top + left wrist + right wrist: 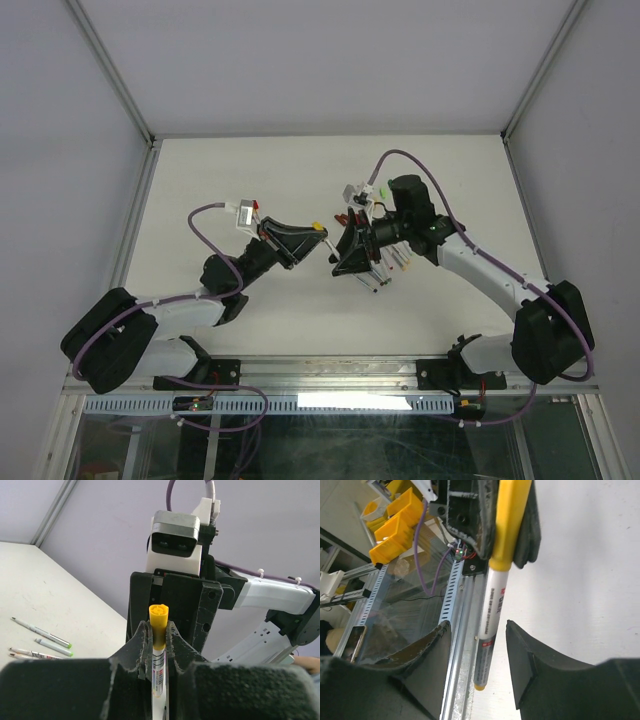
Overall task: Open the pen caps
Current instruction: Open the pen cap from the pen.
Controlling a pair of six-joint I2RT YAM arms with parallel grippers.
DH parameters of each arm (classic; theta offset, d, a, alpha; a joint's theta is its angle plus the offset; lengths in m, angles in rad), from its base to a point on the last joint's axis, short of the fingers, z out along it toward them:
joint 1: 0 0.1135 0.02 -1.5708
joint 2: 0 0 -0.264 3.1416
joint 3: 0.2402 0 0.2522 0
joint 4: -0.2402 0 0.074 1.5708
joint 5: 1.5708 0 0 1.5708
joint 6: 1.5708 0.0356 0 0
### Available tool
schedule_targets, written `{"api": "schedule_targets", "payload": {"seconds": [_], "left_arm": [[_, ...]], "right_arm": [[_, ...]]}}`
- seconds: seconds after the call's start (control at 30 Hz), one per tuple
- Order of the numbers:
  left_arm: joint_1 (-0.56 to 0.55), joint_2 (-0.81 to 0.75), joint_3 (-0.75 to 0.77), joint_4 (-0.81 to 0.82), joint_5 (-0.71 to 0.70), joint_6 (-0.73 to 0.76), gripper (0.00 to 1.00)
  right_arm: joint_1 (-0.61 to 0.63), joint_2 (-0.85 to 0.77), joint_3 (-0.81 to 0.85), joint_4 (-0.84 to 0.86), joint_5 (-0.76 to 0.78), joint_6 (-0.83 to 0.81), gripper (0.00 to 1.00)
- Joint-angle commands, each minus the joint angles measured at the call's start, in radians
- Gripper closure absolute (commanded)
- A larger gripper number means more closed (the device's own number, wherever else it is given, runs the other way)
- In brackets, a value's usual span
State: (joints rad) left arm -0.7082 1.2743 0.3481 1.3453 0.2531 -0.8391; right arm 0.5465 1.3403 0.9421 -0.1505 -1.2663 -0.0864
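A white pen with a yellow pen cap [159, 615] is held above the table. My left gripper [159, 630] is shut on it, the fingertips pinching the cap and the barrel [159, 672] sticking out toward the right gripper. From the right wrist, the cap [507, 525] sits in the left gripper's fingers [482, 525]. The barrel [490, 615] hangs down between my right gripper [479, 627] fingers, which stand open with a gap on each side. From above, the two grippers meet tip to tip around the pen [318, 226].
Several uncapped pens [385, 270] lie on the table under the right arm, and four show far left in the left wrist view [42, 632]. Small red caps [345, 218] lie beside the right gripper. White walls enclose the table [200, 180].
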Motion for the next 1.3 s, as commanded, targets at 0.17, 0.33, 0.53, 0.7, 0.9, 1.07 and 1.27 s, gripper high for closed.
{"api": "schedule_targets", "payload": {"seconds": [0.17,0.33,0.53,0.7,0.9,1.07,1.27], "left_arm": [[-0.035,0.005,-0.022,0.032,-0.115,0.061,1.0],[-0.037,0.015,-0.034,0.046,-0.129,0.061,1.0],[-0.037,0.023,-0.041,0.058,-0.141,0.062,1.0],[-0.036,0.019,-0.046,0.066,-0.167,0.071,1.0],[0.035,-0.043,-0.057,0.076,-0.288,0.093,1.0],[0.219,-0.138,0.017,-0.042,-0.304,0.078,1.0],[0.348,-0.218,0.105,-0.192,-0.325,0.065,1.0]], "right_arm": [[0.018,-0.01,-0.007,0.126,0.13,0.089,0.54],[0.017,-0.012,-0.006,0.126,0.147,0.098,0.56],[0.017,-0.008,-0.003,0.126,0.154,0.1,0.65],[0.018,0.015,0.014,0.095,0.143,0.091,0.95],[0.029,0.061,0.047,0.025,0.124,0.08,1.0],[0.061,0.122,0.073,-0.02,0.111,0.069,1.0],[0.092,0.176,0.104,-0.092,0.139,0.036,1.0]]}}
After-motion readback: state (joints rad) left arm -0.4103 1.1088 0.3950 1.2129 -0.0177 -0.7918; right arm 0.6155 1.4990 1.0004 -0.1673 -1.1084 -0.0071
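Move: The left fingers already hold the pen by its yellow cap; the pen's middle is about 2 cm to that hand's right, 3 cm back and 3 cm below. From the open right gripper it lies some 3 cm ahead, 2 cm left and 3 cm above. The uncapped pens lie about 12 cm ahead and 13 cm right of the right hand, 21 cm below. Two capped pens lie roughly 16 cm ahead and 17 cm left of the left hand, 26 cm below. Ease the right gripper about 2.5 cm forward along the pen and shut its fingers on the rear of the barrel, while the left sinks slightly with its grip on the cap. Then pull the left hand briskly left, forward and up, some 15 cm, swinging it about 25 degrees counter-clockwise; let the right follow left briefly, then draw it down and back. ##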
